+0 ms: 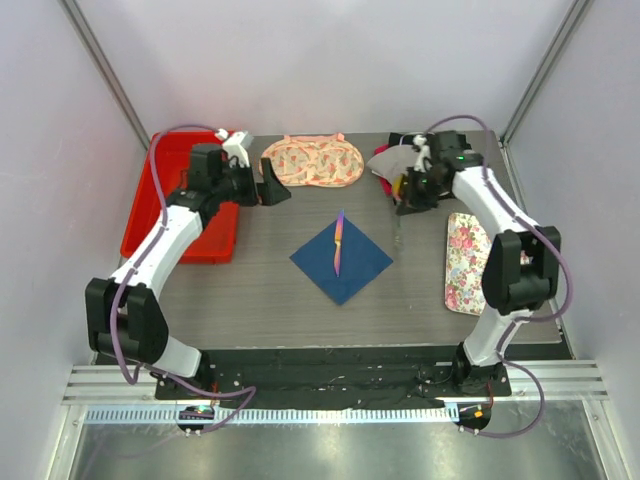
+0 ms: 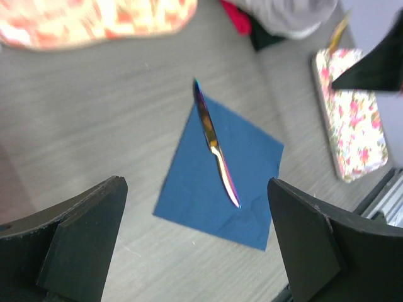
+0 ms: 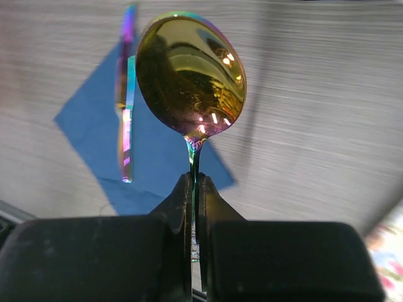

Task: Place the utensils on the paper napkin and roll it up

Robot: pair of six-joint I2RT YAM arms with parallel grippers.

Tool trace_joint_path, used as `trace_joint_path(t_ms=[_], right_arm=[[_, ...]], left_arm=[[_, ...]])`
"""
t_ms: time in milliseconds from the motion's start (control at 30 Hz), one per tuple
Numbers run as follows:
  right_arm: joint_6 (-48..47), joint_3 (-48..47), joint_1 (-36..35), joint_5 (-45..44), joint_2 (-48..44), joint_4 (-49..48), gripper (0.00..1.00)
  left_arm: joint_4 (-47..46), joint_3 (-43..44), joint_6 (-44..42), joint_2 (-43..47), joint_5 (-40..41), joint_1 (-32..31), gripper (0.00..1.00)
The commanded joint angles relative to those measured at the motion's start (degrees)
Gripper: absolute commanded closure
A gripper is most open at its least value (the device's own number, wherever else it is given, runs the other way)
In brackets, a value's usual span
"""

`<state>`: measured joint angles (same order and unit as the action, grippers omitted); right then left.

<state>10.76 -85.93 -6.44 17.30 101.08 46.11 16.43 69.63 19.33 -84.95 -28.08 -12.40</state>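
Note:
The dark blue paper napkin (image 1: 341, 260) lies as a diamond in the middle of the table. One iridescent knife (image 1: 339, 243) rests along it, its tip past the far corner. In the left wrist view the knife (image 2: 215, 145) crosses the napkin (image 2: 220, 182). My left gripper (image 1: 272, 190) hovers back left of the napkin, open and holding nothing (image 2: 195, 245). My right gripper (image 3: 195, 189) is shut on the thin stem of a gold spoon (image 3: 189, 72), held in the air back right of the napkin (image 3: 94, 119). The knife (image 3: 126, 113) shows beyond the spoon.
A red tray (image 1: 185, 195) stands at the left, under the left arm. A peach floral cloth (image 1: 312, 160) lies at the back middle. A white floral mat (image 1: 466, 262) lies at the right. A heap of grey and red things (image 1: 390, 165) sits behind the right gripper (image 1: 408, 200).

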Motion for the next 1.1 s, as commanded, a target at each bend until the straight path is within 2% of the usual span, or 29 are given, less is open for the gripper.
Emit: trace_joint_path(t_ms=[0, 167, 267, 467, 667, 1067], right_arm=[[7.5, -3.5, -6.4, 2.6, 6.1, -2.1, 0.99], [11.2, -7.1, -13.8, 2.3, 13.6, -2.7, 0.99], [12.5, -7.9, -15.7, 2.1, 16.9, -3.0, 0.99], [15.5, -9.9, -16.9, 1.8, 19.8, -4.4, 0.99], [17.1, -10.6, -17.1, 0.7, 21.2, -4.6, 0.99], [18.2, -11.4, -17.4, 1.7, 23.2, -5.0, 0.95]], left_arm=[[-5.5, 4.5, 0.2, -0.2, -4.4, 5.3, 0.00], [-3.3, 2.5, 1.2, 0.9, 0.7, 5.3, 0.00], [-0.9, 0.6, 1.6, 1.5, 2.9, 5.4, 0.00], [-1.3, -2.7, 4.9, 2.6, 4.9, 5.4, 0.00], [-2.2, -4.0, 7.9, 1.2, 3.4, 5.3, 0.00], [-3.9, -5.4, 9.1, 0.8, 3.6, 5.3, 0.00]])
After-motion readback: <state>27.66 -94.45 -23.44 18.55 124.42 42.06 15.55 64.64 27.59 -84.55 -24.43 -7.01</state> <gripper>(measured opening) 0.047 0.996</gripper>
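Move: Below and to the left of the right hand, which already holds the spoon by its handle, lies the paper napkin, its middle roughly 16 cm left, 6 cm back and 13 cm down. The knife on it is about 17 cm left and 2 cm back of that hand; the gray cloth pile is some 16 cm ahead and 5 cm right of it. From the empty left hand the napkin is around 17 cm right, 6 cm back and 20 cm below. Swinging left about 14 cm and sinking some 11 cm, the right hand carries the spoon over the napkin to the knife's right side, bobbing up a centimetre near the bottom before sinking again; it tips its fingers 15 degrees or so steeper and keeps its grip. The left hand, open, rises forward-left, then drops back and down, ending farther from the napkin. ##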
